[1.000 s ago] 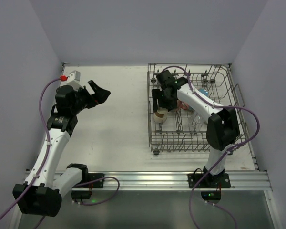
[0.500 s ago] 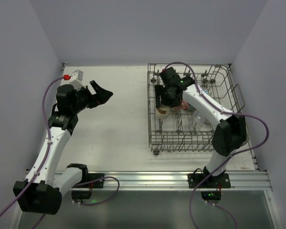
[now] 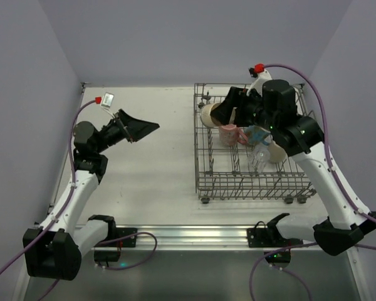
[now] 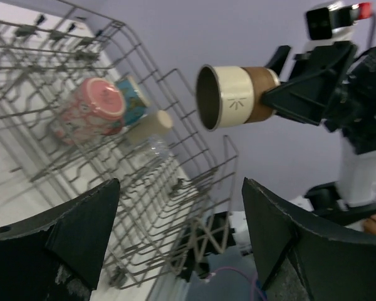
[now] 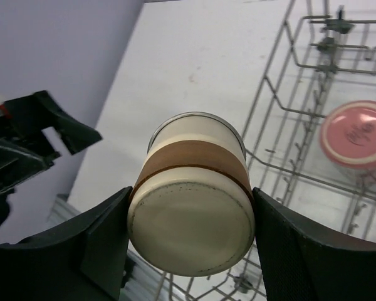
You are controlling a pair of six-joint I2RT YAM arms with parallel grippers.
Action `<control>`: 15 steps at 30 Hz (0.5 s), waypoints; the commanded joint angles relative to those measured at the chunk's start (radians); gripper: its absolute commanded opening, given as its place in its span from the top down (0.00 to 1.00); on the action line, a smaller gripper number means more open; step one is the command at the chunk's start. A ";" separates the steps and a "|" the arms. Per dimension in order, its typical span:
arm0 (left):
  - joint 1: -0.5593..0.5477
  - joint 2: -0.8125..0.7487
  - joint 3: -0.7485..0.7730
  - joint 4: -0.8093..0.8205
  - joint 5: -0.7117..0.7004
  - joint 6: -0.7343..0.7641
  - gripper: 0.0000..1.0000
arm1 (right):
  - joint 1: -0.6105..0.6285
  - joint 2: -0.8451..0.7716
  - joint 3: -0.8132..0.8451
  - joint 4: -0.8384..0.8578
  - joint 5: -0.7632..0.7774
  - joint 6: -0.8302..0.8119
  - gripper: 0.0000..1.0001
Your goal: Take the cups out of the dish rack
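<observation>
My right gripper (image 3: 217,113) is shut on a tan cup with a cream rim (image 3: 207,115), held on its side in the air over the left edge of the dish rack (image 3: 257,183). The right wrist view has that cup (image 5: 191,210) bottom-on, a finger pressed on each side. My left gripper (image 3: 141,129) is open and holds nothing. It is left of the rack and points at the cup (image 4: 234,96), whose mouth faces it. In the rack lie a pink mug (image 3: 229,134), a blue mug (image 3: 255,133), a clear glass (image 3: 261,156) and a beige cup (image 3: 276,151).
The wire rack (image 4: 144,188) fills the right half of the white table (image 3: 150,169), with upright tines between the cups. Grey walls stand close on the left, right and back. The metal rail (image 3: 194,237) with the arm bases runs along the near edge.
My right arm has lifted the tan cup out of the rack and carried it up and back, toward the rack's left edge. My left gripper has swung to face the rack.
</observation>
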 commanded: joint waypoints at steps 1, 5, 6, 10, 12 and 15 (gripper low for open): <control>0.005 0.017 -0.059 0.392 0.136 -0.318 0.19 | -0.010 0.013 -0.058 0.192 -0.245 0.065 1.00; 0.004 0.017 -0.106 0.529 0.126 -0.433 0.20 | -0.010 0.055 -0.088 0.351 -0.380 0.132 1.00; 0.004 0.015 -0.109 0.539 0.123 -0.458 0.20 | -0.010 0.065 -0.094 0.379 -0.408 0.149 1.00; 0.001 0.014 -0.119 0.543 0.115 -0.469 0.20 | -0.010 0.101 -0.140 0.540 -0.503 0.253 1.00; -0.001 0.014 -0.120 0.545 0.109 -0.469 0.20 | -0.009 0.126 -0.152 0.602 -0.534 0.281 1.00; -0.002 0.020 -0.126 0.545 0.100 -0.469 0.20 | -0.002 0.147 -0.173 0.663 -0.560 0.326 1.00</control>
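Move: The right hand already holds the tan cup high over the rack's left part; the open left gripper it is being taken to is about 22 cm to its left, 3 cm back and some 5 cm lower. In the rack, about 26 cm below the right hand, the pink mug stands roughly 10 cm ahead and 6 cm right, the blue mug about 12 cm ahead and 16 cm right. From the left hand the tan cup is about 20 cm right, 4 cm ahead and 4 cm higher. Still pinching the tan cup between its fingers, the right hand carries it about 9 cm left towards the open left gripper, swinging some 20 degrees counter-clockwise and rolling its left side up by about as much. The left hand meanwhile eases back and up a few centimetres, turning slightly clockwise with its fingers staying wide; it doesn't touch the cup. ##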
